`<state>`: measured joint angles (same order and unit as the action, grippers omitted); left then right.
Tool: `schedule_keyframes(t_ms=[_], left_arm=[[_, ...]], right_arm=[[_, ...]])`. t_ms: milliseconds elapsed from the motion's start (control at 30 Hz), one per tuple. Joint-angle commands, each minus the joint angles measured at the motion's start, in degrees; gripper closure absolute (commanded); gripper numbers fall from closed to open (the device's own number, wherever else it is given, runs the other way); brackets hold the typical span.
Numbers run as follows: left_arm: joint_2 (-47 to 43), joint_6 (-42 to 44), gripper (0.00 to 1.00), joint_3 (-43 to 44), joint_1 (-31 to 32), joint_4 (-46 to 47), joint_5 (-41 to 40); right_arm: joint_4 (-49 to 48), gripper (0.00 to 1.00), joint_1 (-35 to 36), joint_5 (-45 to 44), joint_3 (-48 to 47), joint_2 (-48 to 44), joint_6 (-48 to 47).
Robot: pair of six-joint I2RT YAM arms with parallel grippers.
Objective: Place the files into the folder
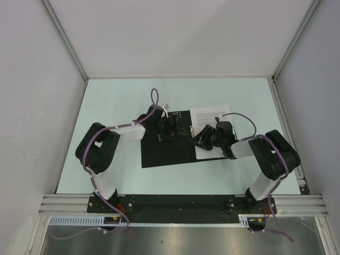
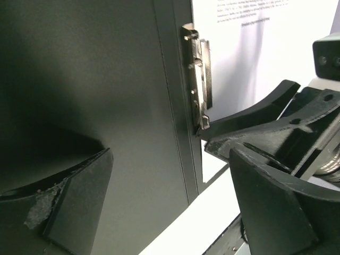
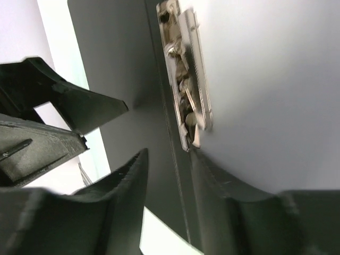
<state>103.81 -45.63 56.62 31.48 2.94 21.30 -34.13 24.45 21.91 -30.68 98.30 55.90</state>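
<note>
The folder (image 1: 164, 154) lies open at the middle of the table, black inside up. Its metal spine clip (image 2: 199, 74) runs along the fold. The files (image 1: 208, 116), white sheets with small black text, lie flat to the right of the clip (image 3: 186, 74). My left gripper (image 1: 169, 130) hovers over the black left half (image 2: 106, 79), its jaws wide open with nothing between them. My right gripper (image 1: 199, 139) is open over the spine just below the clip. One of its fingers (image 3: 223, 207) rests at the paper's edge (image 3: 265, 79). Nothing is held.
The two grippers stand close together over the spine; the right one's fingers (image 2: 265, 111) show in the left wrist view. The pale green table (image 1: 111, 106) is walled by white panels on three sides. A purple cable (image 1: 154, 98) loops above the left wrist.
</note>
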Motion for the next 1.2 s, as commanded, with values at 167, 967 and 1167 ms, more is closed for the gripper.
schedule_keyframes(t_ms=[167,967,1167], left_arm=[[-14.68,7.83,0.00,2.97,-2.04,-10.57,1.81],[-30.34,7.40,0.01,-27.61,-30.08,-9.63,10.78],[-28.66,6.07,0.02,-29.81,-30.08,-5.67,10.26]], right_arm=[[30.25,0.39,1.65,-8.55,-2.37,-17.23,-11.15],[47.84,0.25,29.26,-40.71,-20.65,-11.73,-40.62],[45.31,0.26,20.83,-38.88,-21.79,-8.74,-34.36]])
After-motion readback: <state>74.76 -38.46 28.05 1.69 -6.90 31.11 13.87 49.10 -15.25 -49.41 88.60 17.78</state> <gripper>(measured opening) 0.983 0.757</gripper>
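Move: The left edge of the folder's open black cover lies about 19 cm to the left hand's left, 3 cm back and 5 cm below; the cover's middle is some 5 cm left and 2 cm back, and the metal clip about 8 cm right and 3 cm ahead. From the right hand, the files' near-left corner is about 11 cm back, 2 cm right and 3 cm below, with the clip some 4 cm straight ahead and 2 cm below. The left hand, fingers staying wide open, leaves the clip side in a high arc of about 10 cm over the black cover, some 19 cm left and a little back, then sinks to about its old height by the cover's left edge while turning some 20 degrees counter-clockwise. The right hand backs off from the clip's near end, rising and swinging left, then comes partway forward, right and down again beside the spine, ending about 5 cm back and slightly higher, with its fingers opened much wider, rolled strongly and pointing more steeply down. ##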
